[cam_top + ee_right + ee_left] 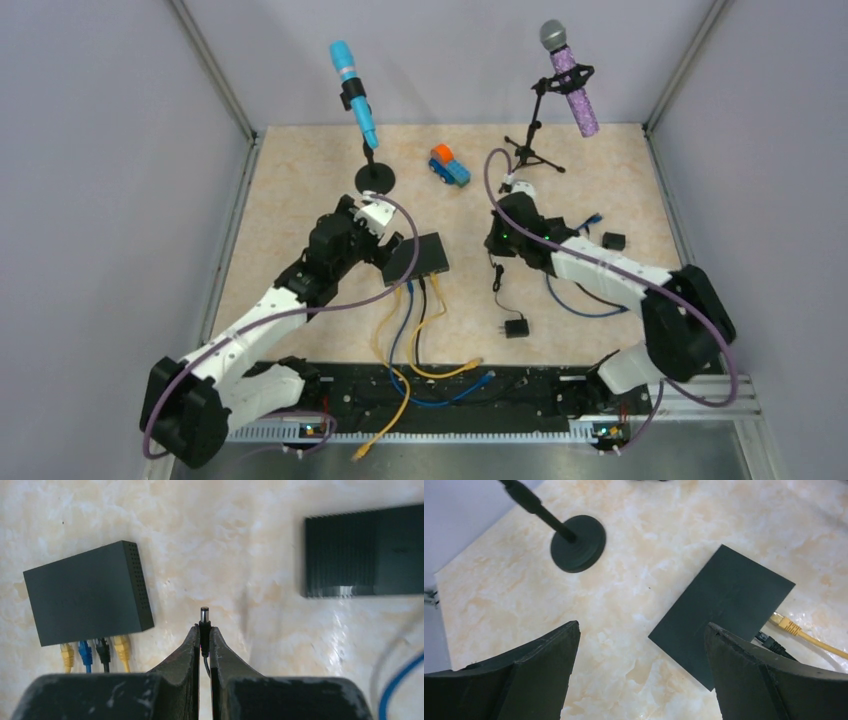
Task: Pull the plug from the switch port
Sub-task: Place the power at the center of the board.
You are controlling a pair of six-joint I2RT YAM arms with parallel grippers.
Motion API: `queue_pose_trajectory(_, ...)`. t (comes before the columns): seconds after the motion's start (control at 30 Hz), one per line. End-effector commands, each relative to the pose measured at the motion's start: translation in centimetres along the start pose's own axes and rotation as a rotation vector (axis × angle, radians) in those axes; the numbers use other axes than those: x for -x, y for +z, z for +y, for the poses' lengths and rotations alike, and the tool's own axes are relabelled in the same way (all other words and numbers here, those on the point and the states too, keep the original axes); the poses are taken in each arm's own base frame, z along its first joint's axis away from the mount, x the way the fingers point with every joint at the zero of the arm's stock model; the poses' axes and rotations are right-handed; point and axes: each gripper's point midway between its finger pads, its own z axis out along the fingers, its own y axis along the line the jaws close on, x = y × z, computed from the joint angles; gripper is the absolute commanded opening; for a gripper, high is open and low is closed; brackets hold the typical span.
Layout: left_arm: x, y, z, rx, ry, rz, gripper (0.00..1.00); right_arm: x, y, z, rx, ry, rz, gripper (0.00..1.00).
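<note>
The black switch lies flat mid-table, with yellow, blue and black network cables plugged into its near side. My right gripper is shut on a small black barrel plug. Its metal tip pokes out past the fingertips, free of the switch and some way to its right. The plug's thin cord runs to a black adapter. My left gripper hangs open above the switch, one finger over its corner, holding nothing.
A blue microphone's round stand base sits behind the switch. A purple microphone on a tripod and a toy truck stand further back. A ribbed black box lies right of the plug. Loose cables trail over the near edge.
</note>
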Motion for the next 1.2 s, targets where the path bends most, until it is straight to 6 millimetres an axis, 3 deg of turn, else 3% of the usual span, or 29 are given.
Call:
queue_pose_trajectory(0.0,2.1,-2.3,2.8,0.159,-0.11,-0.129,0.99,2.3,3.3,4.6,0.143,-0.097,0.041,0.0)
queue_pose_trajectory(0.2,0.6,-4.5,3.0,0.197,-0.136,-0.113,0.99,2.2,9.1,6.1,0.108,-0.083,0.167,0.0)
queue_pose_trajectory(0.27,0.6,-5.3,3.3,0.219,-0.156,-0.116,0.99,2.6,10.0,6.4,0.104,-0.082,0.171,0.23)
queue_pose_trajectory(0.3,0.4,-5.6,3.8,0.251,-0.176,-0.115,0.99,3.2,9.8,6.7,0.104,-0.083,0.167,0.29)
queue_pose_trajectory(0.37,0.0,-5.8,4.1,0.281,-0.231,-0.113,0.99,4.1,9.0,7.0,0.115,-0.095,0.144,0.51)
queue_pose_trajectory(0.43,-0.1,-5.6,3.9,0.283,-0.278,-0.111,0.99,5.0,7.8,7.3,0.136,-0.109,0.12,0.61)
queue_pose_trajectory(0.57,0.5,-5.3,4.1,0.314,-0.459,-0.123,0.99,5.2,4.0,7.8,0.209,-0.097,0.094,0.69)
queue_pose_trajectory(0.7,0.6,-4.8,3.0,0.252,-0.451,-0.127,0.99,4.2,1.2,6.9,0.236,-0.068,0.073,0.76)
queue_pose_trajectory(0.9,1.6,-3.9,2.8,0.21,-0.342,-0.162,0.99,1.6,0.2,7.3,0.288,0.07,0.143,0.8)
queue_pose_trajectory(1.03,2.4,-3.2,2.2,0.155,-0.302,-0.16,0.99,3.0,-1.6,9.4,0.417,0.138,0.073,0.93)
queue_pose_trajectory(1.17,2.6,-2.2,1.3,0.097,-0.269,-0.142,0.99,3.5,-1.9,8.9,0.366,0.105,0.094,0.99)
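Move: About 7 cm ahead of the right hand, 7 cm to its left and 8 cm below lies the clear spot of board for the power plug it already holds. Counted from that hand, the cabled switch is some 13 cm left and 3 cm back, the cord bundle 6 cm back and 2 cm right, and the second switch 9 cm right and 2 cm ahead. From the left hand the spot is roughly 4 cm ahead, 12 cm right and 15 cm down. Carrying the held plug forward and left about 8 cm each way and some 4 cm down past the cabled switch, the right hand opens and lets go, then backs off about 8 cm, rising before dipping again, fingers spreading wide. The open, empty left hand draws about 5 cm left, slightly back and up, turning counter-clockwise, then eases partway back right and down. ##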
